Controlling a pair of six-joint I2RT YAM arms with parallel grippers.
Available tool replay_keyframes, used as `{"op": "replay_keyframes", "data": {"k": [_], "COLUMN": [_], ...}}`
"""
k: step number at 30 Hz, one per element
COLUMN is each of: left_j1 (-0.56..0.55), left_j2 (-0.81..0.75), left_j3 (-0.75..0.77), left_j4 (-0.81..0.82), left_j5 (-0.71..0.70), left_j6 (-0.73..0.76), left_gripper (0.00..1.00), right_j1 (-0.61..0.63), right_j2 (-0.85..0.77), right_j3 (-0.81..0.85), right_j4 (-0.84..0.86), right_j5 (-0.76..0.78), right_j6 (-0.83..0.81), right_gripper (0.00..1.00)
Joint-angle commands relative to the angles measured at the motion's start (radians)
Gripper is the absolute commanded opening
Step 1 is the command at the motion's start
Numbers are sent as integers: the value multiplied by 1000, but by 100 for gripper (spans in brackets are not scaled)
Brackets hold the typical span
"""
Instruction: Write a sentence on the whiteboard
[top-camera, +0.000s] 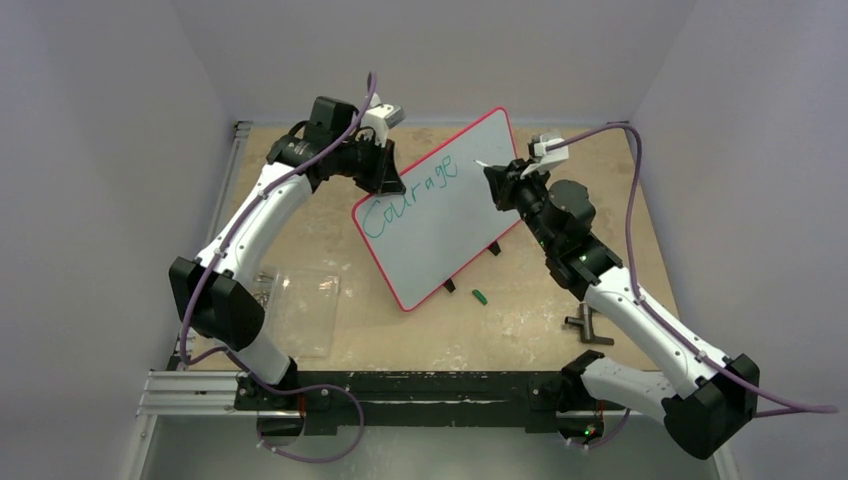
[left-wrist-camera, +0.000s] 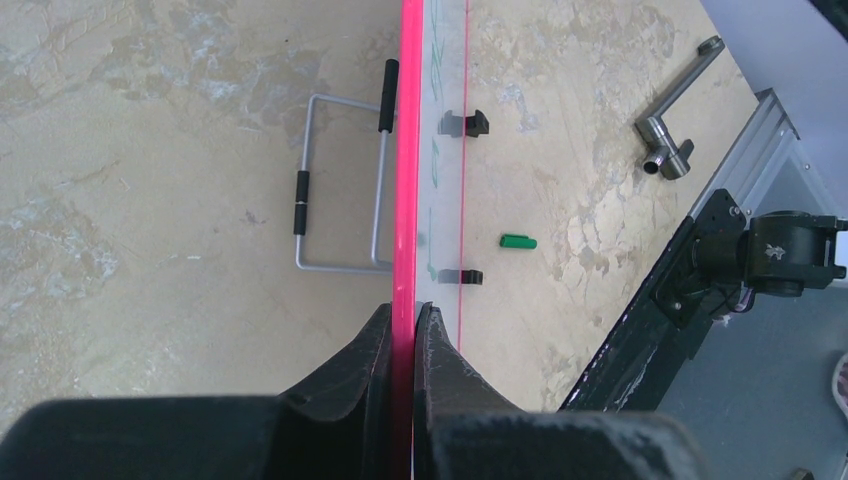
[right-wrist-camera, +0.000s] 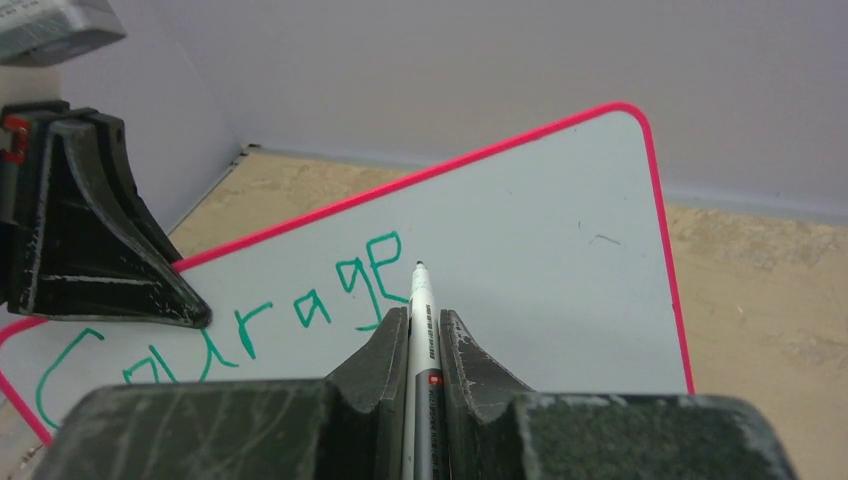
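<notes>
The whiteboard (top-camera: 450, 225), white with a red-pink rim, stands tilted on the table's middle. The sentence (top-camera: 410, 192) on it is teal-green handwriting that reads "Courage" (right-wrist-camera: 300, 310). My left gripper (left-wrist-camera: 410, 320) is shut on the whiteboard's red rim (left-wrist-camera: 408, 150), at the board's upper left edge (top-camera: 392, 182). My right gripper (right-wrist-camera: 422, 322) is shut on a white marker (right-wrist-camera: 420, 300). The marker's dark tip is at the board face just right of the last letter; contact cannot be told. In the top view the right gripper (top-camera: 498, 182) is at the board's right side.
A green marker cap (top-camera: 479, 296) lies in front of the board, with a metal T-shaped tool (top-camera: 588, 327) to its right. A clear plastic box (top-camera: 300, 305) lies near the left arm. A wire stand (left-wrist-camera: 340, 180) lies behind the board. Walls close the table on three sides.
</notes>
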Motion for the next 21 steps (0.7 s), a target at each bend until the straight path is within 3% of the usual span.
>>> {"op": "replay_keyframes", "data": {"k": [1, 12, 21], "left_j1": [10, -5, -12], "left_j2": [-40, -31, -21], "left_j3": [-24, -17, -14], "left_j4": [-9, -13, -17], "left_j5": [-186, -179, -175], "left_j6": [104, 100, 88], "left_gripper": [0, 0, 0], "right_j1": [3, -2, -69], "right_j2": [-37, 19, 132], "right_j3": [-25, -26, 34], "right_j4": [11, 41, 129], "right_j5": [6, 100, -2], "right_j6": [14, -53, -47], "right_gripper": [0, 0, 0]}}
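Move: Ahead of the right hand, which still grips the marker, the blank patch just right of "Courage" on the whiteboard lies about 11 cm forward, 2 cm left and 7 cm lower. The "e" is some 9 cm forward, 7 cm left and 8 cm down; the board's top right corner is roughly 19 cm forward, 4 cm right, about level. From the left hand, that patch is about 9 cm forward, 15 cm right and slightly higher. Bringing the marker back towards the whiteboard, the right hand first sinks about 2 cm, then advances some 3 cm while sinking another 3 cm, its tip bound for the blank patch beyond the "e". The wrist turns about 5 degrees clockwise and tips down a little; the fingers keep their hold. Whether the tip touches can't be seen. The left hand keeps pinching the board's top edge. ##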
